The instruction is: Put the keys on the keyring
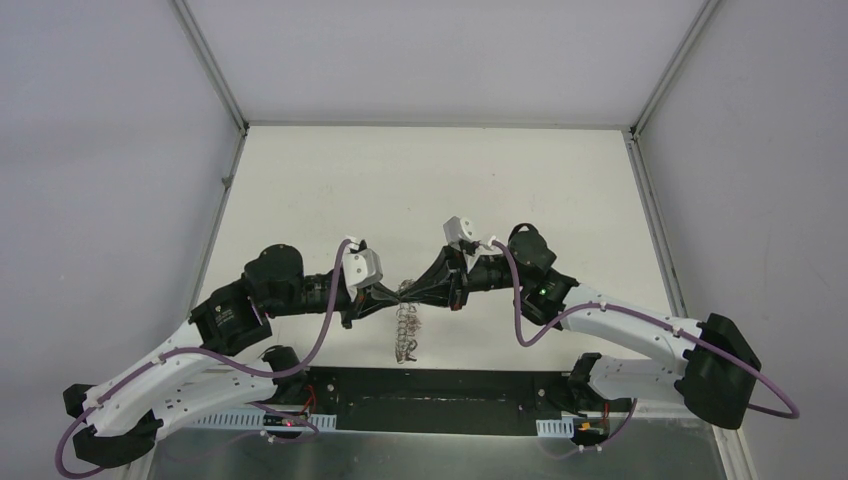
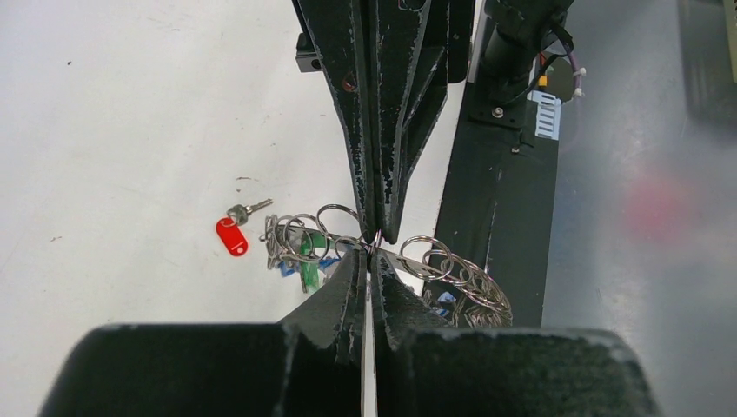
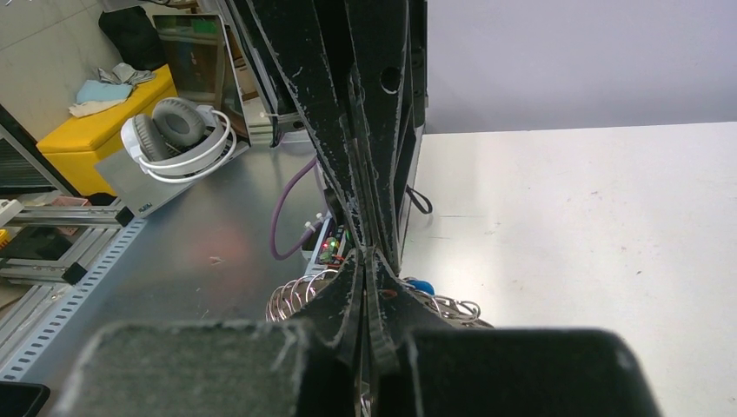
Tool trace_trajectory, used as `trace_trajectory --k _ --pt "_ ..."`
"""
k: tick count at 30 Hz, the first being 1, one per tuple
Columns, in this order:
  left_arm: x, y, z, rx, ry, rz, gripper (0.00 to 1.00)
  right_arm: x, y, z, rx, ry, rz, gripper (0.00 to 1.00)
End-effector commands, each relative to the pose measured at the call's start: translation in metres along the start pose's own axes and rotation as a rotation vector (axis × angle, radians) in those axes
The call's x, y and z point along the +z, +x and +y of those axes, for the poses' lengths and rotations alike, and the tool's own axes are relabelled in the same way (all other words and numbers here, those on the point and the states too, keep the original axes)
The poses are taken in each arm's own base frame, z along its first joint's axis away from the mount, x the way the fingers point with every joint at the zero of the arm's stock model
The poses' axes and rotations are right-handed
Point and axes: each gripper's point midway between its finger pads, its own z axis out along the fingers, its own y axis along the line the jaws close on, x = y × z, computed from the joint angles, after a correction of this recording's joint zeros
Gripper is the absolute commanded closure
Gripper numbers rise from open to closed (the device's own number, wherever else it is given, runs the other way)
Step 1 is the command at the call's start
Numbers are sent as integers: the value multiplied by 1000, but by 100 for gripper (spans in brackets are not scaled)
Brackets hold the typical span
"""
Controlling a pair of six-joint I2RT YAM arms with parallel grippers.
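Observation:
The keyring (image 2: 469, 280), a flat grey ring edged with many small wire loops, hangs above the table between my two grippers. My left gripper (image 2: 372, 254) is shut on its rim from one side. My right gripper (image 2: 379, 234) is shut on a small loop, tip to tip with the left. In the top view both meet at the keyring (image 1: 405, 325). A key with a red tag (image 2: 232, 234) lies on the white table, apart from the ring. A blue tag (image 3: 423, 285) shows among the loops; green tags (image 2: 308, 261) hang there too.
The black base plate (image 1: 430, 400) runs along the table's near edge, just below the hanging ring. White headphones (image 3: 178, 139) and a yellow box (image 3: 96, 130) sit off the table. Frame posts (image 1: 215, 65) and grey walls enclose the table.

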Motion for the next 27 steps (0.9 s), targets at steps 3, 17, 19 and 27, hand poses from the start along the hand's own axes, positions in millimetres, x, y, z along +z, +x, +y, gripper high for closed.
trace_trajectory --k 3,17,19,27 --pt "-5 -21 -2 56 10 -57 100 -3 -32 8 -98 -1 -94 100" --pt "-16 -21 15 134 8 301 100 -19 -37 -13 -109 188 -123 27" --pt "-16 -22 17 146 15 352 100 -19 -37 -14 -106 195 -122 26" --pt "-16 -23 26 159 61 572 100 -13 -34 -18 -87 181 -96 32"
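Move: My closed fingertips meet at the top of the keyring, on one small wire loop. The keyring's middle hangs about 6 cm below both hand points and some 2 cm nearer my bases, level with them sideways. The red-tagged key lies loose on the table, from my left hand roughly 15 cm ahead, 6 cm to the right and 28 cm down; it lies about the same from my right hand. I open my right fingers wide and let go of the keyring's loop, easing that hand up, forward and a little right, about 3 cm in all, then sinking a centimetre with a slight clockwise turn. My left hand keeps its pinch and carries the keyring up and forward by 2 cm or so each, tipping its fingers nearly 30 degrees further down. ##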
